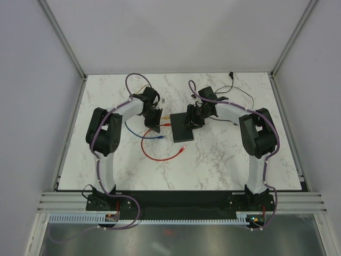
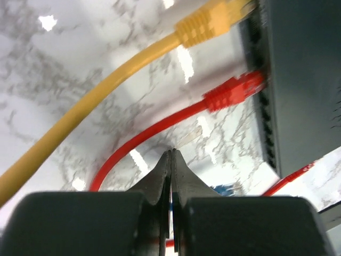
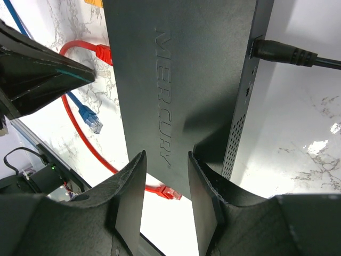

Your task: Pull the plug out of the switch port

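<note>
The black switch [image 1: 181,134] lies mid-table, marked MERCURY on top [image 3: 181,80]. A red plug [image 2: 234,90] sits in a port on its left side, also seen in the right wrist view [image 3: 104,52]. A yellow plug [image 2: 208,21] is in a port further along. My left gripper [image 2: 171,152] hangs just left of the switch, shut, fingertips touching with nothing between them, short of the red plug. My right gripper [image 3: 166,160] is open, its fingers standing on the switch's top near its end. In the top view the left gripper [image 1: 155,127] and right gripper [image 1: 193,121] flank the switch.
A loose blue plug [image 3: 88,118] lies on the marble left of the switch, its cable running under my left gripper. The red cable loops forward to a free plug [image 3: 168,192]. A black power lead [image 3: 282,53] enters the switch's right side.
</note>
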Controlling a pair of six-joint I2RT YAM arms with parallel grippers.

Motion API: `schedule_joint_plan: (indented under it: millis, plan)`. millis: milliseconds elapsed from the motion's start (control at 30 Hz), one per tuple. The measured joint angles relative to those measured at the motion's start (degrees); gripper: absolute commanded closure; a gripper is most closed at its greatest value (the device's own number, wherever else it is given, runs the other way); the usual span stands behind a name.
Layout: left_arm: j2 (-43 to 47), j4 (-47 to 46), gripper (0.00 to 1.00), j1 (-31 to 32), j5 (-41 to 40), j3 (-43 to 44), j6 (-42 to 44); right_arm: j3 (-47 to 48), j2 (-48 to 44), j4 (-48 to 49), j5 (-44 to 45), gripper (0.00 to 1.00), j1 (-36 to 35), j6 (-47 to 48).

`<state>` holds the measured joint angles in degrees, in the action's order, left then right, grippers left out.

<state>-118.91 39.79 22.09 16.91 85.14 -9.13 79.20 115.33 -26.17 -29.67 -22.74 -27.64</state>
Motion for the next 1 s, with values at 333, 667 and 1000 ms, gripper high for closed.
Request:
schedule_joint_plan:
  millis: [333, 667, 1000]
  plan:
    - [13.9, 2.1, 0.52, -0.2, -8.26, -3.58, -7.54, 0.02, -0.7, -0.96, 1.03, 0.53, 0.0, 0.28]
    - [23.87, 7.8, 0.47, -0.2, -11.96, -8.09, -35.17, -0.09, -7.04, -7.72, 5.88, 0.5, 0.04, 2.01]
    - [18.53, 14.73, 0.45, -0.2, -14.01, -6.21, -61.24, -6.51, -22.18, -9.94, 8.22, 0.49, 0.02, 2.95]
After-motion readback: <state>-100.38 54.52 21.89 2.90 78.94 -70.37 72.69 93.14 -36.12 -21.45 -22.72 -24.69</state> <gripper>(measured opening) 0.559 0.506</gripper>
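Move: The blue plug lies already free on the table, about 2 cm back and 1 cm right of the left fingertips and 1 cm below them. From that hand the plugged red plug is some 3 cm ahead and 3 cm right, the yellow plug 5 cm ahead and 3 cm right. The switch's middle is about 2 cm ahead, 1 cm left and just below the right fingertips; from them the blue plug is roughly 10 cm left and 2 cm back, 4 cm lower. The blue plug is left lying as the left hand climbs about 12 cm clear of it, its shut fingers opening to just over half, then sinks some 4 cm, drawing back and slightly left while turning about 60 degrees counter-clockwise. The switch is let be too: the right fingers, still half open, lift off its top, up about 9 cm, back and to the right. ##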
